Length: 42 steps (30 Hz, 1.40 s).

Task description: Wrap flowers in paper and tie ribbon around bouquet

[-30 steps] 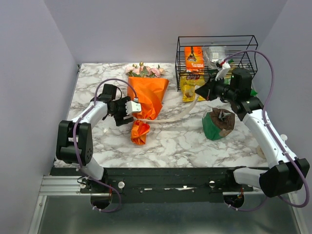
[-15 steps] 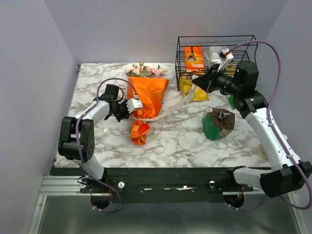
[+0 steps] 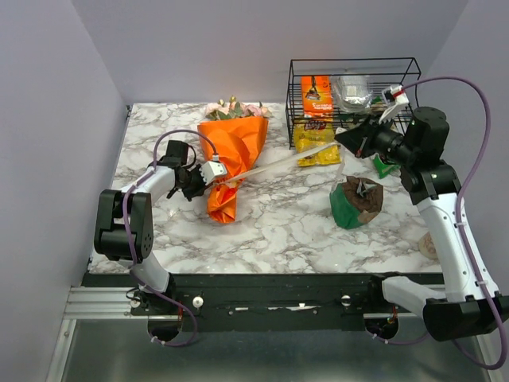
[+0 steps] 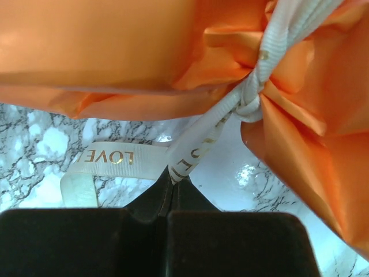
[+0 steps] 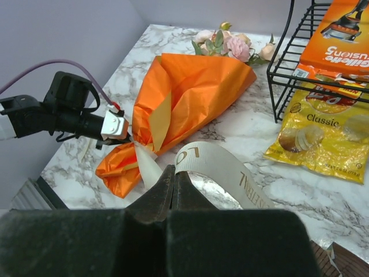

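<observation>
The bouquet lies left of centre: pink and cream flowers (image 3: 235, 110) at the far end, orange paper (image 3: 236, 142) around them, narrowing to a waist with a short tail. A cream ribbon (image 3: 278, 163) runs taut from that waist to the right. My left gripper (image 3: 208, 177) sits at the waist, shut on the ribbon (image 4: 202, 144) just below its knot (image 4: 251, 105); a loose end (image 4: 109, 158) lies on the marble. My right gripper (image 3: 345, 138) is raised near the basket, shut on the ribbon (image 5: 228, 167), its tips (image 5: 174, 170) pinching a bend in it.
A black wire basket (image 3: 413, 76) at the back right holds an orange packet (image 3: 316, 94) and a clear bag. A yellow chip bag (image 3: 316, 137) lies in front of it under the ribbon. A green and brown pouch (image 3: 356, 203) stands at the right.
My left gripper has shut on the ribbon at the waist. My right arm has drawn back to the right and up, pulling the ribbon taut. The bouquet's tail has swung and bunched up.
</observation>
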Each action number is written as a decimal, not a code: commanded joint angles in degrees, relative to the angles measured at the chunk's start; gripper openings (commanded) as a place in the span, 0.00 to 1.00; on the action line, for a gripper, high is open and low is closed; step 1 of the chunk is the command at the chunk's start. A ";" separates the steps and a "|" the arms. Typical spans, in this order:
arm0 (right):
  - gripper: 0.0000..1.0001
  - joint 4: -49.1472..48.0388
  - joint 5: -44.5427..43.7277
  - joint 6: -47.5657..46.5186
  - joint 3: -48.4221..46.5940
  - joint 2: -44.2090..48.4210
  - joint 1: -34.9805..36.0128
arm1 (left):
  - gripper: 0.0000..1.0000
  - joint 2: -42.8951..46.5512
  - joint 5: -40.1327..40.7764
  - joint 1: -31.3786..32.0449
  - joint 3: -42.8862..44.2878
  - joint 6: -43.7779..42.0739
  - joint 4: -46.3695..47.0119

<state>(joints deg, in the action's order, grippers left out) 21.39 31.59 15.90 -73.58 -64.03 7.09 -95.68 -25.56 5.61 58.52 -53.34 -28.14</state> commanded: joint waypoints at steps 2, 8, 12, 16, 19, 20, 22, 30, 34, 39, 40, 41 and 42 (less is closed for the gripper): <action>0.00 1.64 -2.06 -2.54 -1.04 3.30 -3.57 | 0.00 -0.47 6.49 -2.09 -2.53 -1.50 -1.92; 0.01 1.90 1.44 -0.96 0.98 3.21 -10.60 | 0.00 -0.12 7.19 -2.97 -3.59 -2.55 -2.00; 0.00 0.24 5.93 0.97 2.82 1.28 -13.77 | 0.00 0.40 7.37 -3.50 -3.77 -3.17 -2.36; 0.01 -3.98 8.66 2.82 6.07 -0.65 -12.29 | 0.00 2.16 1.69 -3.50 -0.44 -1.68 -6.82; 0.01 -1.35 1.40 -0.50 6.96 -3.72 -3.11 | 0.00 5.14 -3.69 -2.88 4.75 3.49 -11.57; 0.01 -1.00 -0.38 -1.65 7.13 -4.69 -0.18 | 0.00 5.85 -6.32 -2.79 7.80 4.64 -12.80; 0.01 -0.12 -3.98 -3.67 7.48 -7.24 6.40 | 0.00 6.99 -8.44 -2.71 10.63 6.40 -17.28; 0.01 -5.22 -2.07 -6.14 13.56 -18.92 10.48 | 0.00 11.03 -15.02 -1.57 15.04 7.11 -31.09; 0.30 -1.80 -2.15 -13.68 9.52 -22.01 15.83 | 0.00 13.49 -16.89 -0.51 14.95 9.83 -30.92; 0.60 -2.99 -2.59 -19.15 6.26 -21.14 20.23 | 0.00 14.64 -17.59 0.98 14.35 10.37 -31.27; 0.63 -5.11 -2.76 -19.85 6.95 -19.05 22.24 | 0.00 14.82 -18.29 1.33 13.82 10.54 -31.27; 0.71 -7.65 -3.29 -19.86 7.92 -17.90 23.31 | 0.00 15.08 -19.17 1.77 13.20 10.54 -31.19; 0.72 -14.03 -3.21 -19.59 9.06 -16.49 24.27 | 0.00 15.26 -19.61 3.08 12.24 10.63 -30.84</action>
<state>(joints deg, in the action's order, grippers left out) 18.76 29.36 0.71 -65.06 -85.71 28.01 -82.46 -40.16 6.26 73.03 -44.03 -57.25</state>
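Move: The knot at the bouquet's neck lies about 6 cm to the left hand's right and 1 cm back, roughly level in height. The blooms are some 24 cm ahead of this hand and 8 cm to its right, the orange paper's tail 8 cm back and 5 cm right. From the high right hand the knot is about 29 cm left, 2 cm ahead and 33 cm below; the yellow chip bag is 14 cm ahead and 2 cm left, the green-brown bag 3 cm back and 10 cm right. Rightward and down first, the right hand pulls its ribbon end some 5 cm while the left, gripping the other end, eases slightly back; then the right swings left and sinks steeply towards the table beside the bouquet, opens wide to let go of the ribbon, and rises a little, still going left. The left keeps its pinch, climbs about 13 cm, then draws back and rightward, tilting. ##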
